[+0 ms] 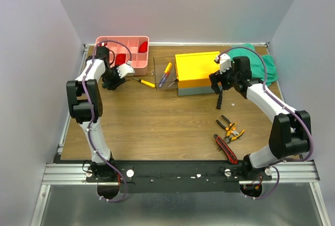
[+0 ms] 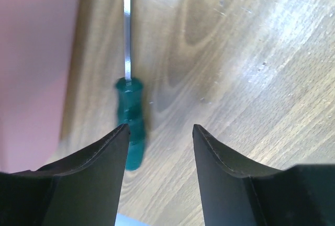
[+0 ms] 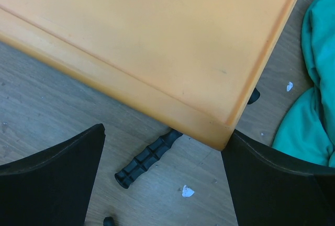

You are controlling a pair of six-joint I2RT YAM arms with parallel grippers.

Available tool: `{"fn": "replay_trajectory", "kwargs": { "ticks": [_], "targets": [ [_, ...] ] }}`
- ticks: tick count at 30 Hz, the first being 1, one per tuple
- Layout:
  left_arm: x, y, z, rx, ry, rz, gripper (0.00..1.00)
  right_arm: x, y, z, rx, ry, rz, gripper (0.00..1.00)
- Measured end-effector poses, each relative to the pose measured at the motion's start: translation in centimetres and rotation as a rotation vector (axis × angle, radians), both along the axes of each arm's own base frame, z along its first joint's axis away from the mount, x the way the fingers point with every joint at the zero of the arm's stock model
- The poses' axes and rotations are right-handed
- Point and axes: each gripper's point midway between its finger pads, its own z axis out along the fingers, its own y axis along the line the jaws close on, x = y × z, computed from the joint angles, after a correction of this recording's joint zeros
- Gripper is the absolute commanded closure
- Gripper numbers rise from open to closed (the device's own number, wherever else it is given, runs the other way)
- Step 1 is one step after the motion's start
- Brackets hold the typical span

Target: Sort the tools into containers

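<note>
The pink tray (image 1: pixel 121 48) stands at the back left, and its wall (image 2: pixel 31 69) fills the left of the left wrist view. My left gripper (image 1: pixel 114 83) (image 2: pixel 160 132) hangs open just in front of it. A teal-handled screwdriver (image 2: pixel 130 121) lies on the wood beside its left finger, ungripped. The yellow-lidded toolbox (image 1: pixel 201 69) (image 3: pixel 157 37) is shut. My right gripper (image 1: pixel 219 86) (image 3: pixel 167 131) stands wide open over its near right corner. The black hammer (image 1: pixel 220 99) (image 3: pixel 149 158) pokes out from under that corner. Yellow-handled screwdrivers (image 1: pixel 144 82) (image 1: pixel 165 74) lie between tray and toolbox.
Orange-and-black pliers (image 1: pixel 230 126) and a red-and-black cutter (image 1: pixel 226 149) lie on the table at the near right. The green cloth (image 1: pixel 261 61) (image 3: pixel 314 105) is bunched behind and right of the toolbox. Red items sit in some tray compartments.
</note>
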Motion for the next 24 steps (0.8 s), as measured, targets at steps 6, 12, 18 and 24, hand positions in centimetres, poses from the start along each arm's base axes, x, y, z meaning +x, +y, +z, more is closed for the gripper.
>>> {"fn": "replay_trajectory", "kwargs": {
  "ticks": [6,12,18,24],
  "targets": [
    [0.7,0.0,1.0,-0.008,-0.03,0.023,0.36,0.0,0.0,-0.6,-0.003,0.015,0.001,0.04],
    [1.4,0.7,0.7,0.022,-0.047,0.055,0.37,0.0,0.0,-0.6,-0.003,0.015,0.001,0.04],
    [1.3,1.7,-1.7,0.057,0.01,0.088,0.49,0.0,0.0,-0.6,-0.004,0.014,0.001,0.04],
    [0.9,1.7,-1.7,0.054,0.042,0.101,0.92,0.0,0.0,-0.6,-0.007,0.013,0.004,0.04]
  ]
}}
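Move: The green screwdriver's handle lies just under my left hand, about 1 cm ahead, 2 cm to the left and 2 cm below, with its shaft running off to my right. The pink bin's middle is some 13 cm ahead and 5 cm right. A yellow screwdriver lies about 14 cm right and 2 cm ahead, and the open drawer 25 cm right and 6 cm ahead. From my right hand the green handle is roughly 50 cm left, 4 cm ahead and 12 cm lower. I lift my left hand about 1 cm and ease it slightly forward, then swing it left and sink nearly 3 cm onto the green screwdriver's handle, turning about 5 degrees counter-clockwise. Once low, with the open fingers on either side of the handle, I close them and pinch it across the middle. ##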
